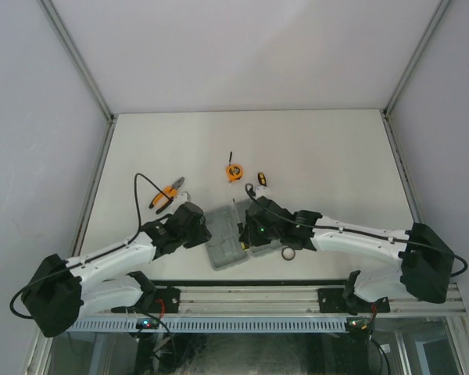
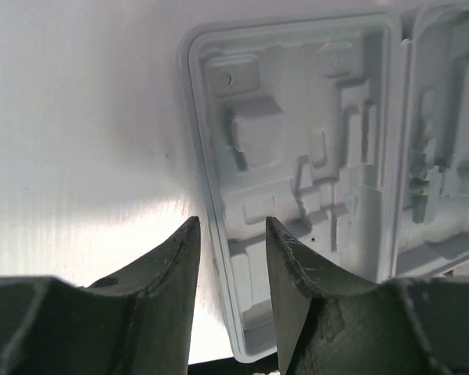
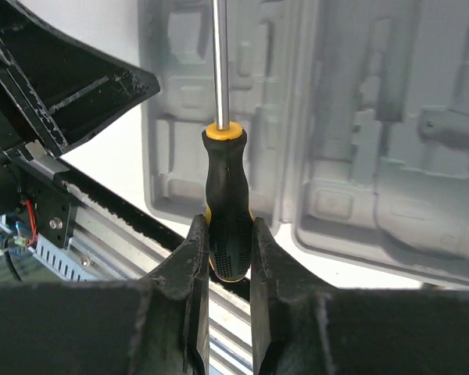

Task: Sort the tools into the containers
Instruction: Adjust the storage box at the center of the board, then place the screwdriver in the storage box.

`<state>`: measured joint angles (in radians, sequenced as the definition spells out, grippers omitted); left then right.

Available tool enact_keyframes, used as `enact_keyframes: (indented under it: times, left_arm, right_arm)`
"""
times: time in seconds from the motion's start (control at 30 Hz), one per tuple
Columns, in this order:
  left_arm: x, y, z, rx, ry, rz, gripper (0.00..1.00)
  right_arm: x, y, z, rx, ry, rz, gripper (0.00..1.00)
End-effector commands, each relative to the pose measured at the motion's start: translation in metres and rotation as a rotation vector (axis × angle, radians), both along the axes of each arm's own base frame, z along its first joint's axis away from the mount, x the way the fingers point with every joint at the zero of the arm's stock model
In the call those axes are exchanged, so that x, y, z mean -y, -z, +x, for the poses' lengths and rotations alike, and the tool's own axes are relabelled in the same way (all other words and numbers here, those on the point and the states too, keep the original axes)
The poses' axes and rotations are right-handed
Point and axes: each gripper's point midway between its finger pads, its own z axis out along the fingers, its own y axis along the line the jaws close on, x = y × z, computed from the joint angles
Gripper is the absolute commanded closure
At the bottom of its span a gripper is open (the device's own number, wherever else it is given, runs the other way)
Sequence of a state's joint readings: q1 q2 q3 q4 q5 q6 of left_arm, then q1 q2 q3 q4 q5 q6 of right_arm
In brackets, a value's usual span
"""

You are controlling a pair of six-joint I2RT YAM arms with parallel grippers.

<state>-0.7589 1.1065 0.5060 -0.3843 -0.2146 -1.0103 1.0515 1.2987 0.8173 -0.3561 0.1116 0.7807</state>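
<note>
The grey case (image 1: pixel 228 244) lies open near the front edge, its moulded recesses (image 2: pixel 297 156) holding nothing that I can see. My left gripper (image 2: pixel 231 226) is open just above the case's left rim, a finger on each side of it, gripping nothing. My right gripper (image 3: pixel 228 226) is shut on the black-and-yellow screwdriver (image 3: pixel 225 195), whose shaft points out over the case (image 3: pixel 375 141). On the table beyond lie the orange-handled pliers (image 1: pixel 166 194), the round orange tape measure (image 1: pixel 233 171) and the small bit set (image 1: pixel 261 179). A small dark ring (image 1: pixel 288 253) lies right of the case.
The left arm's black gripper body (image 3: pixel 62 78) sits close to the screwdriver shaft in the right wrist view. A metal rail (image 1: pixel 242 301) runs along the near table edge just in front of the case. Grey walls enclose the table on three sides.
</note>
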Motion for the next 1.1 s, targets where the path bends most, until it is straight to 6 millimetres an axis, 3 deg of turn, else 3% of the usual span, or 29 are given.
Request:
enact_keyframes:
  times: [0.0, 0.17, 0.47, 1.07]
  left_arm:
    - [-0.012, -0.023, 0.012, 0.104, -0.029, 0.018, 0.56]
    - [-0.023, -0.026, 0.015, 0.130, -0.057, 0.014, 0.56]
    - [-0.033, -0.029, 0.015, 0.188, -0.076, -0.010, 0.58]
    - [-0.031, -0.033, 0.017, 0.209, -0.048, -0.016, 0.59]
  right_arm:
    - [-0.023, -0.008, -0.008, -0.011, -0.101, -0.036, 0.99]
    - [-0.031, 0.006, -0.011, -0.055, -0.123, -0.122, 0.99]
    - [-0.025, 0.031, -0.010, -0.112, -0.122, -0.238, 0.98]
    - [-0.030, 0.043, 0.009, -0.106, -0.068, -0.273, 0.97]
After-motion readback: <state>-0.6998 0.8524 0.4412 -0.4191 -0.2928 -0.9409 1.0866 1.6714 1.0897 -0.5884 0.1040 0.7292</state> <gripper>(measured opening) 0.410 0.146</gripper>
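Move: The open storage box's middle lies about 3 cm ahead of the right hand, level with it left to right and some 8 cm below; the tape roll is some 3 cm back and 11 cm right, the black-yellow screwdriver about 16 cm ahead and 4 cm right. From the left hand, the storage box's middle is about 1 cm ahead, 9 cm right and 2 cm below; the pliers are 11 cm ahead and 11 cm left. Right, still pinching its screwdriver, slips left then sinks 5 cm towards the box; left retreats 3 cm up and left. ##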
